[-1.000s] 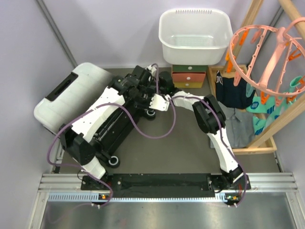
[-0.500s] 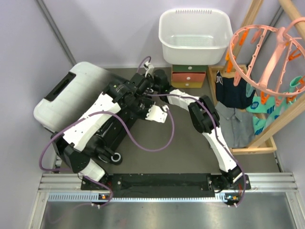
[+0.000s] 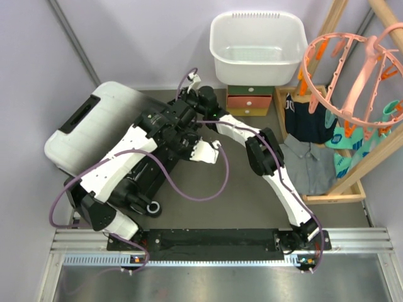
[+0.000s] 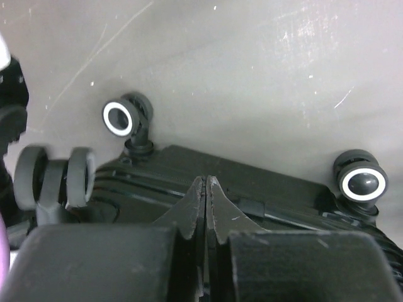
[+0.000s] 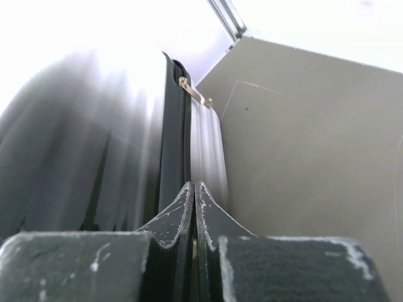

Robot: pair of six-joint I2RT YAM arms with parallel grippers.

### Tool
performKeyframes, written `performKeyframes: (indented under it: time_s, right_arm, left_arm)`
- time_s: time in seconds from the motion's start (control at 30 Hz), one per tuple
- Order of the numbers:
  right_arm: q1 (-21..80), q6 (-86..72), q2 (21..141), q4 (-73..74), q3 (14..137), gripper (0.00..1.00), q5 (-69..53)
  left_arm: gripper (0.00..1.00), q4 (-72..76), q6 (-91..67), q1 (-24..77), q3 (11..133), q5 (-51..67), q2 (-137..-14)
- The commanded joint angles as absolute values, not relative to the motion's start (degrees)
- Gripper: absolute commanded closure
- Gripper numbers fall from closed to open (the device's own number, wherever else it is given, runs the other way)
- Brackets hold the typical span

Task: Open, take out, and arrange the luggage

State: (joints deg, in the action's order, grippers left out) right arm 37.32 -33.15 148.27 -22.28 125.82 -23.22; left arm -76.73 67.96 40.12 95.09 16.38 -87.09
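Note:
The luggage [image 3: 94, 123] lies along the floor at the left, its white end with a black handle [image 3: 80, 114] at the back and its black end toward the near side. In the left wrist view its black bottom [image 4: 252, 189] and wheels [image 4: 119, 117] fill the lower half. My left gripper [image 4: 206, 180] hovers just over that end, shut with nothing seen between the fingers. From the right wrist view, my right gripper [image 5: 193, 184] points along the luggage's dark zipper seam [image 5: 176, 126], also shut. A metal zipper pull [image 5: 194, 92] hangs farther along the seam. Both wrists crowd together over the luggage [image 3: 186, 119].
A white laundry basket [image 3: 255, 47] sits on a small green-and-orange drawer box [image 3: 250, 100] at the back. A wooden rack [image 3: 343, 182] with folded clothes and a pink clip hanger [image 3: 352, 69] stand on the right. Walls close in on the left and back.
My left gripper has closed and its arm has shifted toward the near side. The right arm has swung from the middle toward the back, reaching along the luggage's edge.

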Motion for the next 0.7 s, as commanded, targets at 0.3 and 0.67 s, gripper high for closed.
performKeyframes:
  time_s: [0.3, 0.67]
  right_arm:
    - [37.0, -24.09, 140.37, -16.53, 120.69, 0.75, -20.92]
    - [35.95, -13.1, 121.3, 3.06, 106.62, 0.05, -12.4]
  left_arm:
    - [1.0, -70.15, 56.01, 39.9, 89.21, 6.78, -79.89]
    - [0.97, -59.33, 47.72, 30.6, 92.79, -6.76, -78.13]
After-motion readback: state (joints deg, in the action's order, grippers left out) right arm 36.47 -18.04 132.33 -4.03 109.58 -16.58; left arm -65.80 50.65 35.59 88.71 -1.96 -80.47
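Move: Along the suitcase's far long side, the nearer latch sits about 4 cm below the right hand and 1 cm ahead of it. The other latch is roughly 8 cm ahead of that hand and 17 cm to its left. The upper far wheel is some 8 cm back and 6 cm to its right. From the left hand, over the wheel end, the nearer latch is about 22 cm ahead and 4 cm left; the lower far wheel is 6 cm ahead, 6 cm right, well below. Dropping about 5 cm beside the suitcase's far side, the right hand then backs away from the nearer latch, mostly to the right and rising again, while its shut fingers spread wide and tip some 20 degrees downward. The left hand, fingers still shut, eases left above the wheel end, then swings forward too, turning about 30 degrees counter-clockwise. ##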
